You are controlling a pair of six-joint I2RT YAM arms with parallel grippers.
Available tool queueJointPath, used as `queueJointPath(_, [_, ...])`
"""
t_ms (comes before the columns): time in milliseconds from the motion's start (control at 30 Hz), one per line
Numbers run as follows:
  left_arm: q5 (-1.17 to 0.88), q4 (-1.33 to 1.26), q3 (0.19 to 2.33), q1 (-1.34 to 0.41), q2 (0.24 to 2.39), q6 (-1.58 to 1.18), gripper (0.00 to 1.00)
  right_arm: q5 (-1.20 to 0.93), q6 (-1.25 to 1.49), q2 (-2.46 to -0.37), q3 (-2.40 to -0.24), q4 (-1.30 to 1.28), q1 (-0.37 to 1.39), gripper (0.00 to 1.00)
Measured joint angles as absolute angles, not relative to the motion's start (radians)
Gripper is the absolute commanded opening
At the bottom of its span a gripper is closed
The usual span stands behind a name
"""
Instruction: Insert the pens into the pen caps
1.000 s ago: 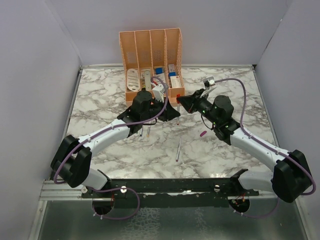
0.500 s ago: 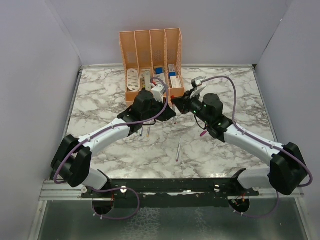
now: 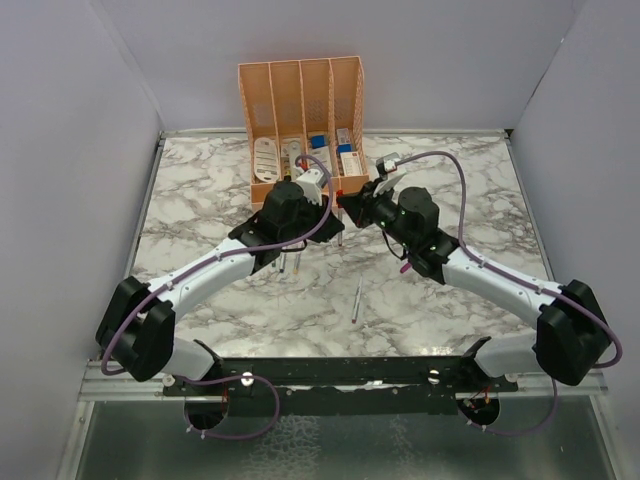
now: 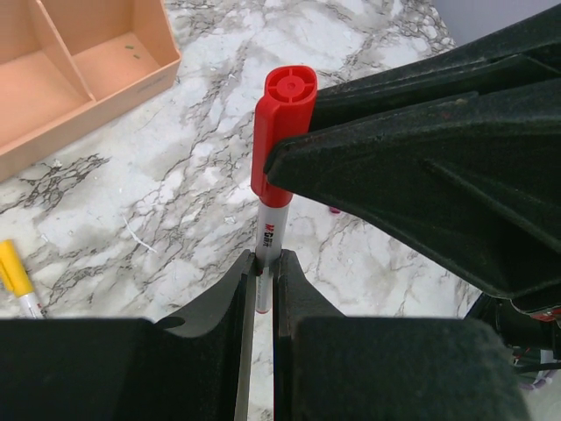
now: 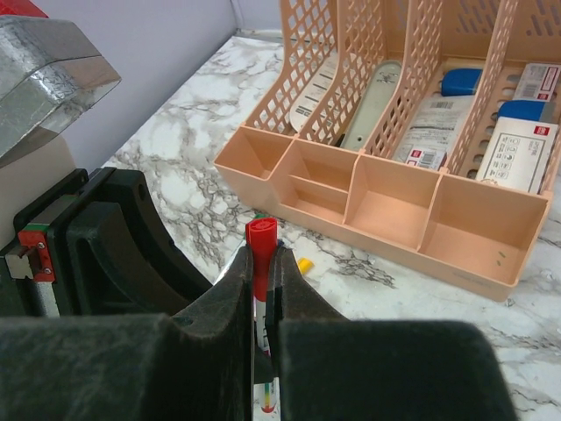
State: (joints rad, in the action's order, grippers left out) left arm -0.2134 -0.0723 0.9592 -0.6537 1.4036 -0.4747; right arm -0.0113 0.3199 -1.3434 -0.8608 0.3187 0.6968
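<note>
A thin white pen (image 4: 269, 230) with a red pen cap (image 4: 282, 123) over its upper end stands between my two grippers. My left gripper (image 4: 264, 260) is shut on the pen's barrel, below the cap. Reaching in from the right, my right gripper (image 5: 261, 254) is shut on the red cap (image 5: 261, 239). In the top view both grippers meet in front of the organiser, left gripper (image 3: 338, 218) and right gripper (image 3: 350, 203). One loose pen (image 3: 356, 300) lies mid-table and a magenta cap (image 3: 404, 268) beside my right arm. A yellow-capped pen (image 4: 15, 277) lies lower left.
The peach organiser (image 3: 300, 100) with white and blue items stands at the back, its low front trays (image 5: 386, 203) just beyond the grippers. More pens (image 3: 291, 262) lie partly under my left forearm. Grey walls close in both sides of the marble table (image 3: 200, 200).
My right arm has moved a little left with the left gripper, keeping the red cap on the held pen. The left arm has moved about as far.
</note>
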Motion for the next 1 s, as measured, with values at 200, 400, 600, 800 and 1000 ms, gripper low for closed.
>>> queueJointPath(200, [-0.201, -0.031, 0.959, -0.643, 1.380, -0.464, 0.00, -0.002, 0.323, -1.361, -0.867, 0.337, 0.715, 0.01])
queueJointPath(400, [-0.201, -0.006, 0.959, -0.640, 1.379, -0.462, 0.00, 0.022, 0.346, -1.375, -0.889, 0.302, 0.723, 0.01])
queueJointPath(600, [-0.201, 0.051, 0.958, -0.628, 1.379, -0.459, 0.00, 0.041, 0.362, -1.406, -0.945, 0.225, 0.738, 0.17])
queueJointPath(800, [-0.170, 0.090, 0.952, -0.602, 1.393, -0.464, 0.00, 0.088, 0.361, -1.420, -1.013, 0.129, 0.745, 0.36])
queueJointPath(1000, [-0.152, 0.144, 0.951, -0.589, 1.491, -0.463, 0.00, 0.177, 0.348, -1.378, -1.044, 0.117, 0.746, 0.37])
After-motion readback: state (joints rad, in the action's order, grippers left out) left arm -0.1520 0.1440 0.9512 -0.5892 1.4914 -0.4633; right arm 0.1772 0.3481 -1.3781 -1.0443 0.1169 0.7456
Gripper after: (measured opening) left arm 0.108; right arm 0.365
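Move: Just below the right fingers, which hold the red cap, lies the middle of the red pen, about 3 cm down and 2 cm back. From that hand the purple cap is some 15 cm right, 2 cm back, and the last uncapped pen 4 cm right, 12 cm back, both 21 cm down. From the left hand, gripping the pen, the yellow pen lies about 9 cm left, 5 cm ahead, 18 cm down; the blue pen stands 3 cm left of it. Drifting some 1–2 cm left together, both hands keep hold of the already capped red pen; then the right fingers open, come free of the cap and rise about 3 cm, easing slightly forward and back to the right. The left keeps its pinch on the body and carries the pen down about 8 cm, quickest at the end, and 4–5 cm left towards the yellow pen, fingers tipping some 20 degrees further down. ##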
